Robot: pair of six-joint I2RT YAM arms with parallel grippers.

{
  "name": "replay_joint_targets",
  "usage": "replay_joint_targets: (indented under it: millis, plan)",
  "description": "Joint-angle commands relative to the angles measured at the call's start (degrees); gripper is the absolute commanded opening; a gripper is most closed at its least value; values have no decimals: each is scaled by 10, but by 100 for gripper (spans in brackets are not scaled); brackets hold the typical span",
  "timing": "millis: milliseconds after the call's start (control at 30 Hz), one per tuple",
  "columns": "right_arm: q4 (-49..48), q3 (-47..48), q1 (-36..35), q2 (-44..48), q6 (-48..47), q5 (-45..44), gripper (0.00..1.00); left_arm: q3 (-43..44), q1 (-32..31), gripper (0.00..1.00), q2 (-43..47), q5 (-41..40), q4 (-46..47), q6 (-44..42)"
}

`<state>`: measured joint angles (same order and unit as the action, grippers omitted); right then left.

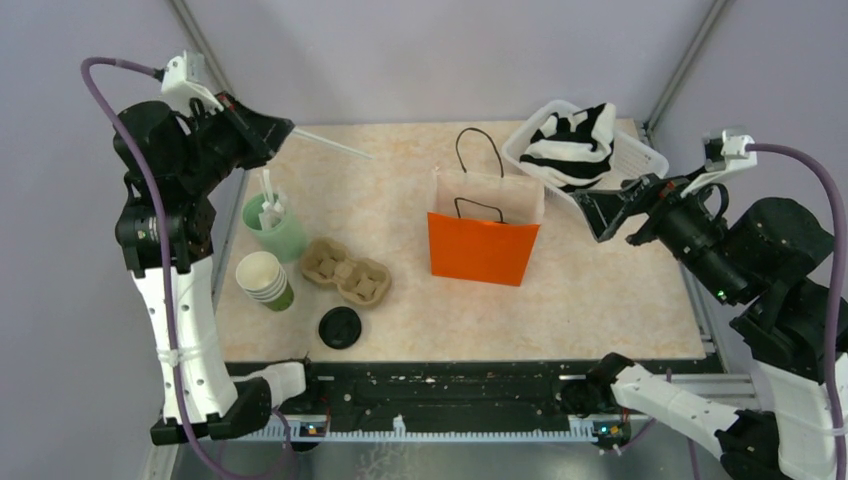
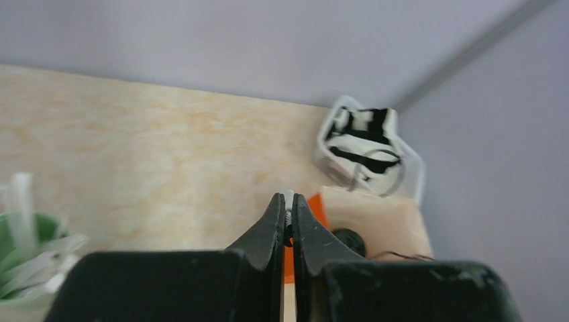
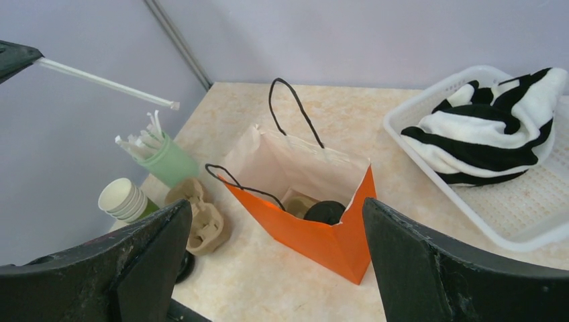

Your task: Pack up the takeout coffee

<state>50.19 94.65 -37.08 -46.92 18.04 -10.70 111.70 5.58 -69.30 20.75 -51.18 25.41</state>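
Observation:
The takeout coffee shows only as its black lid (image 3: 327,212) deep inside the upright orange paper bag (image 3: 302,231), next to a cardboard tray piece; the lid also shows in the left wrist view (image 2: 349,240). In the top view the bag (image 1: 482,248) stands mid-table and hides the cup. My left gripper (image 1: 285,128) is raised at the far left, shut on a white straw (image 1: 335,147) that points towards the bag; the straw tip sticks out between the fingers (image 2: 287,196). My right gripper (image 1: 598,215) is open and empty, above the table right of the bag.
A pale green holder of straws (image 1: 275,225), a stack of lidless green cups (image 1: 265,280), a cardboard cup carrier (image 1: 345,272) and a loose black lid (image 1: 340,327) sit at the left. A white basket (image 1: 635,152) with striped cloth stands at the back right.

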Motion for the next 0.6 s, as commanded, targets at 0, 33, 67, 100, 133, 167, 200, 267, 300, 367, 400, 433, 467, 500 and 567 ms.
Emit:
replay_joint_targets:
  millis: [0, 33, 67, 100, 133, 167, 200, 267, 300, 367, 400, 433, 467, 500, 567]
  plan:
    - [4, 14, -3, 23, -10, -20, 96, -64, -3, 6, 37, 234, 173, 68]
    - [5, 15, -4, 25, -11, -20, 96, -80, -6, 6, 46, 241, 192, 80]
    - [7, 19, -4, 26, -11, -21, 96, -95, -11, 6, 52, 250, 213, 92]
    - [9, 22, -4, 25, -12, -21, 97, -107, -19, 7, 56, 256, 231, 105]
    - [12, 25, -4, 25, -11, -21, 97, -114, -32, 7, 55, 259, 243, 114]
    - [13, 28, -3, 25, -10, -22, 96, -115, -50, 6, 50, 253, 248, 115]
    - [14, 29, -4, 27, -9, -23, 96, -101, -89, 6, 42, 217, 235, 95]
    - [14, 27, -4, 32, -5, -24, 96, -63, -172, 5, 10, 140, 186, 51]
    - [15, 25, -4, 35, -1, -26, 96, -44, -211, 5, -7, 107, 168, 34]
    - [17, 21, -4, 42, 7, -30, 96, -14, -271, 1, -36, 39, 133, 4]
    - [17, 19, -4, 46, 12, -31, 96, -3, -295, 0, -46, 8, 121, -12]
    - [18, 18, -4, 51, 16, -32, 96, 5, -306, 0, -53, -17, 111, -26]
    - [19, 16, -4, 54, 20, -33, 96, 10, -312, 0, -58, -37, 105, -36]
    - [20, 14, -4, 59, 25, -36, 96, 12, -316, 0, -62, -49, 102, -43]
    - [22, 7, -4, 69, 33, -42, 96, 13, -325, 0, -67, -63, 95, -53]
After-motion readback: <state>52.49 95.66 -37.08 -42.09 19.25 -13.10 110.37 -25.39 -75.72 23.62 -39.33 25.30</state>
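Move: The left hand, pinching a white straw, is high over the table; the open orange bag it is bound for lies about 33 cm to its right, 11 cm farther out and some 38 cm below. The straw cup stands about 13 cm left and 16 cm ahead of that hand, the cup tray about 3 cm right and 6 cm ahead, both over 40 cm down. From the open right hand, the bag lies roughly 15 cm left, 23 cm ahead and 36 cm down. Swinging to the right by about 17 cm, the left hand carries the straw high across the table towards the bag, drawing back slightly on the way and easing forward again at the end. The wrist turns clockwise some 35 degrees, bringing the straw's free end round to the bag's opening, the grip kept throughout. The empty right hand backs off about 4 cm, back and to its right, still wide open. ##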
